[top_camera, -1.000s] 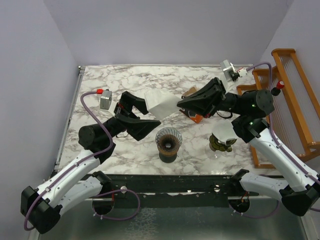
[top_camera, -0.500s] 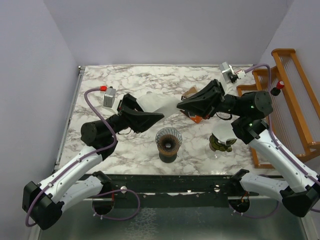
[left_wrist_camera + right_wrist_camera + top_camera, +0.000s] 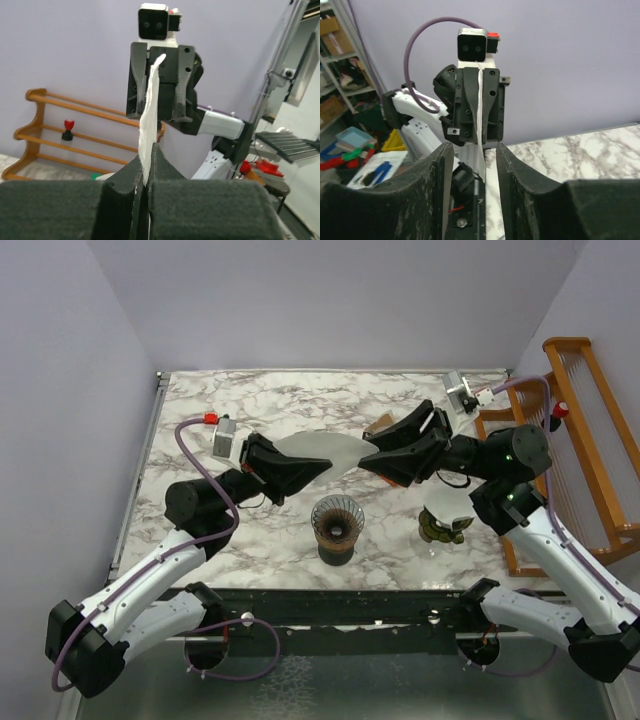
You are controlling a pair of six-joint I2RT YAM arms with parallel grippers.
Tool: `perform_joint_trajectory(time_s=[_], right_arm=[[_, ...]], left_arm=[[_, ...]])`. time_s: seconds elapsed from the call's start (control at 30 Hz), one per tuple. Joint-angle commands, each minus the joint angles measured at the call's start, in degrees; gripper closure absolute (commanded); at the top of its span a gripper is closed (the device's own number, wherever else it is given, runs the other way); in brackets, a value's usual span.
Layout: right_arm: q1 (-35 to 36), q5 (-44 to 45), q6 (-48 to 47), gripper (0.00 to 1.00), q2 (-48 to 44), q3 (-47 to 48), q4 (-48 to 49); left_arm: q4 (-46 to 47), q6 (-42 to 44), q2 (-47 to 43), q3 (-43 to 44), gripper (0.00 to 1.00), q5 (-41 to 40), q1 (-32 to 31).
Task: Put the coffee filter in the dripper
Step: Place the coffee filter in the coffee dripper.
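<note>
The coffee filter [image 3: 318, 448], thin white paper, hangs flat in the air between the two arms, above and behind the dripper [image 3: 337, 524]. The dripper is a ribbed glass cone on a dark base at the table's near middle. My left gripper [image 3: 312, 472] is shut on the filter's left part; in the left wrist view the paper [image 3: 149, 117] rises edge-on from the shut left gripper [image 3: 146, 156]. My right gripper [image 3: 367, 456] stands open around the filter's right end. In the right wrist view the sheet [image 3: 480, 117] runs between the spread fingers of the right gripper [image 3: 474, 148] without touching them.
A brown carton [image 3: 381, 424] lies behind the right gripper. A small greenish vessel with a white top [image 3: 445, 514] stands to the right of the dripper. A wooden rack [image 3: 575, 430] lines the marble table's [image 3: 250, 400] right edge.
My left gripper moved in toward the filter and shut on it. My right gripper, shut on the filter before, has opened. The filter now lies flatter between the arms.
</note>
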Motion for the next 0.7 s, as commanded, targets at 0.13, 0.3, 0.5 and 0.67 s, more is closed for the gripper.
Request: perform_joint_trajectory(time_s=[0.13, 0.3, 0.5, 0.67], right_arm=[[0.35, 14.63, -15.55, 0.32, -4.73, 3.18, -26.84], [0.36, 23.65, -16.88, 0.21, -7.07, 1.67, -32.96], [0.35, 27.14, -13.62, 0.19, -6.09, 1.62, -37.15], [0.38, 20.21, -9.49, 0.19, -2.85, 3.38, -38.83]], left_arm=[[-15.40, 25.11, -4.94, -0.52, 1.00, 3.76, -0.07], [-24.62, 48.45, -9.82, -4.28, 1.00, 0.35, -0.07], [-34.06, 84.31, -12.68, -8.44, 1.00, 0.36, -0.03], [-34.85, 98.10, -12.38, -8.58, 1.00, -10.70, -0.08]])
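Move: The dripper on its stand, where the filter is bound, lies about 23 cm below my left hand, level with it fore and aft and some 3 cm to its right. From my right hand the dripper is roughly 25 cm below, 4 cm to the left and 2 cm back. The coffee bag lies about 22 cm ahead and 7 cm right of my right hand; the green glass with its white bowl, 20 cm right and 2 cm ahead. Both are far below. I keep the filter pinched in my left fingers and lower it towards the dripper, about 11 cm down and 5 cm forward, ever faster. Meanwhile I roll that hand some 60 degrees clockwise, seen from behind it, its upward-pointing tips dipping closer to level. My right fingers, already parting, spread wide; that hand drops, draws forward and right clear of the filter, and swings its tips forward and down. ##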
